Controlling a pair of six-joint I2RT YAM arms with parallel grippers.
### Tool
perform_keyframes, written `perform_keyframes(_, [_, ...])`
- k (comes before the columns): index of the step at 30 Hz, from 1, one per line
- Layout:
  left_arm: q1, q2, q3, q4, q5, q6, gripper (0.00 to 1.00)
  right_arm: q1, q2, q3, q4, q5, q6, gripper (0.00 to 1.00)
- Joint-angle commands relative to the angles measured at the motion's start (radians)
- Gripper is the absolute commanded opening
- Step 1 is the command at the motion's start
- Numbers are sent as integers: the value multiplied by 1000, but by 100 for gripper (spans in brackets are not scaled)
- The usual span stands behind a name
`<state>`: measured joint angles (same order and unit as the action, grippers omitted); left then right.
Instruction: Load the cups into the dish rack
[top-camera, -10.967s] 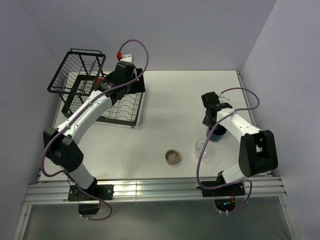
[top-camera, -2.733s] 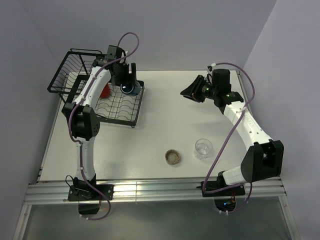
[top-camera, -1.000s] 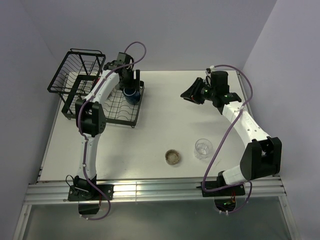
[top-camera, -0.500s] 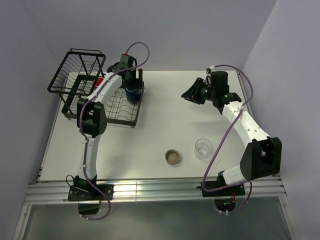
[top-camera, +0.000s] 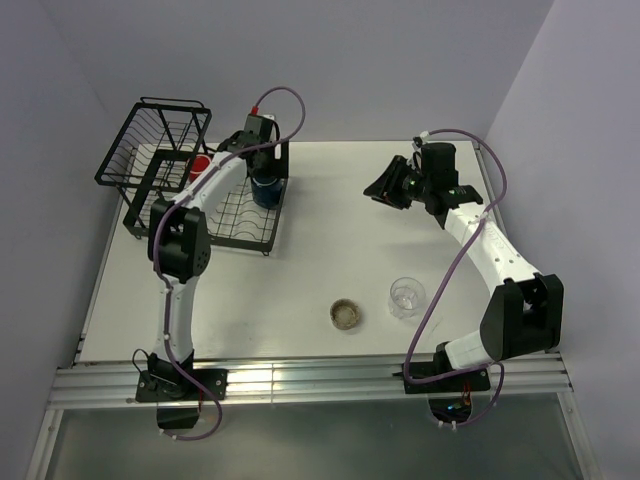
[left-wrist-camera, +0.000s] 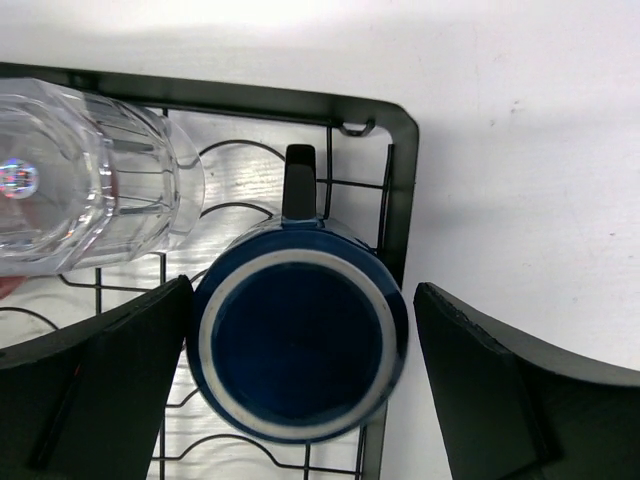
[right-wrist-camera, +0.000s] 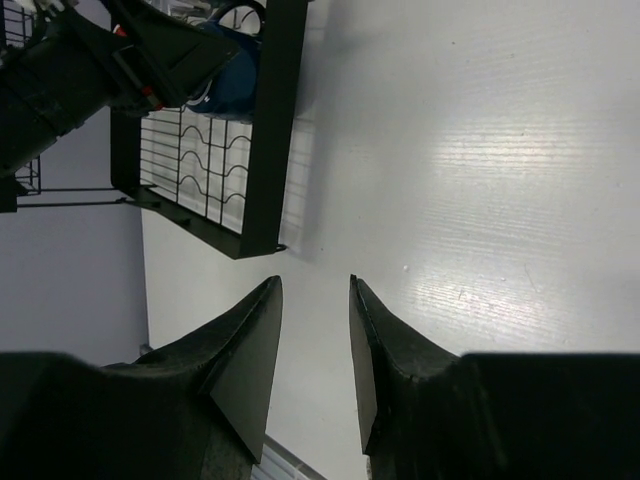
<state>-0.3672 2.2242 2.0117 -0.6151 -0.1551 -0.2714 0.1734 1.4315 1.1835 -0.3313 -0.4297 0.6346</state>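
The dark blue mug (top-camera: 265, 186) stands bottom up at the right rim of the black wire dish rack (top-camera: 268, 240). In the left wrist view the mug (left-wrist-camera: 297, 345) sits between my left gripper's (left-wrist-camera: 302, 290) open fingers (left-wrist-camera: 100, 390), with a small gap on the right side. A clear glass tumbler (left-wrist-camera: 90, 200) lies on the tray beside it. The red mug (top-camera: 200, 163) is in the rack further left. The second clear tumbler (top-camera: 407, 296) stands on the table at the front right. My right gripper (top-camera: 378, 190) hangs above the table, slightly open and empty (right-wrist-camera: 315, 282).
A small round tan lid (top-camera: 346, 314) lies on the table left of the tumbler. The rack's raised wire basket (top-camera: 150, 140) stands at the far left. The right wrist view shows the rack's frame (right-wrist-camera: 265, 130) and the blue mug (right-wrist-camera: 225, 70) under the left arm.
My left wrist has moved and come down over the blue mug, which has gone from my right gripper to standing on the tray's right edge. The right arm has risen and moved.
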Motion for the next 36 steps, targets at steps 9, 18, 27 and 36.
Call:
perform_keyframes(9, [-32, -167, -85, 195, -106, 34, 99, 11, -22, 18, -9, 34, -33, 43])
perform_keyframes(18, [-59, -271, -116, 223, -196, 40, 99, 35, -85, 37, -93, 178, -78, 43])
perform_keyframes(27, [-130, -480, -237, 127, -178, -107, 99, 190, -331, -48, -284, 477, -75, 43])
perform_keyframes(36, [-280, -664, -464, 163, -139, -187, 99, 339, -529, -232, -462, 588, 36, 42])
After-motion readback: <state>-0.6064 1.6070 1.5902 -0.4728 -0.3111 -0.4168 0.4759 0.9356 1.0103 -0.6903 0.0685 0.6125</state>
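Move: The last glass on the table is the right hand's next thing, roughly 18 cm back, 8 cm to its right and 18 cm below; the small bowl sits about 21 cm back, 4 cm left and 19 cm below that hand. From the left hand this glass is some 34 cm back, 30 cm right and 7 cm below. The blue mug is right under the left hand, about 4 cm below, and the racked glass stands 9 cm left and 5 cm ahead of the mug. The left hand, its fingers already wide open around the upturned blue mug, lifts straight up off it by about 7 cm, then keeps rising while it draws back towards its base and a little right, to some 16 cm up and 13 cm back, fingertips tilting up and out. The right hand at first barely stirs, then swings back about 13 cm towards the last glass, rising slightly and sinking again, while it rolls its left side down so the part-open fingers point more steeply at the table; it touches nothing yet. ##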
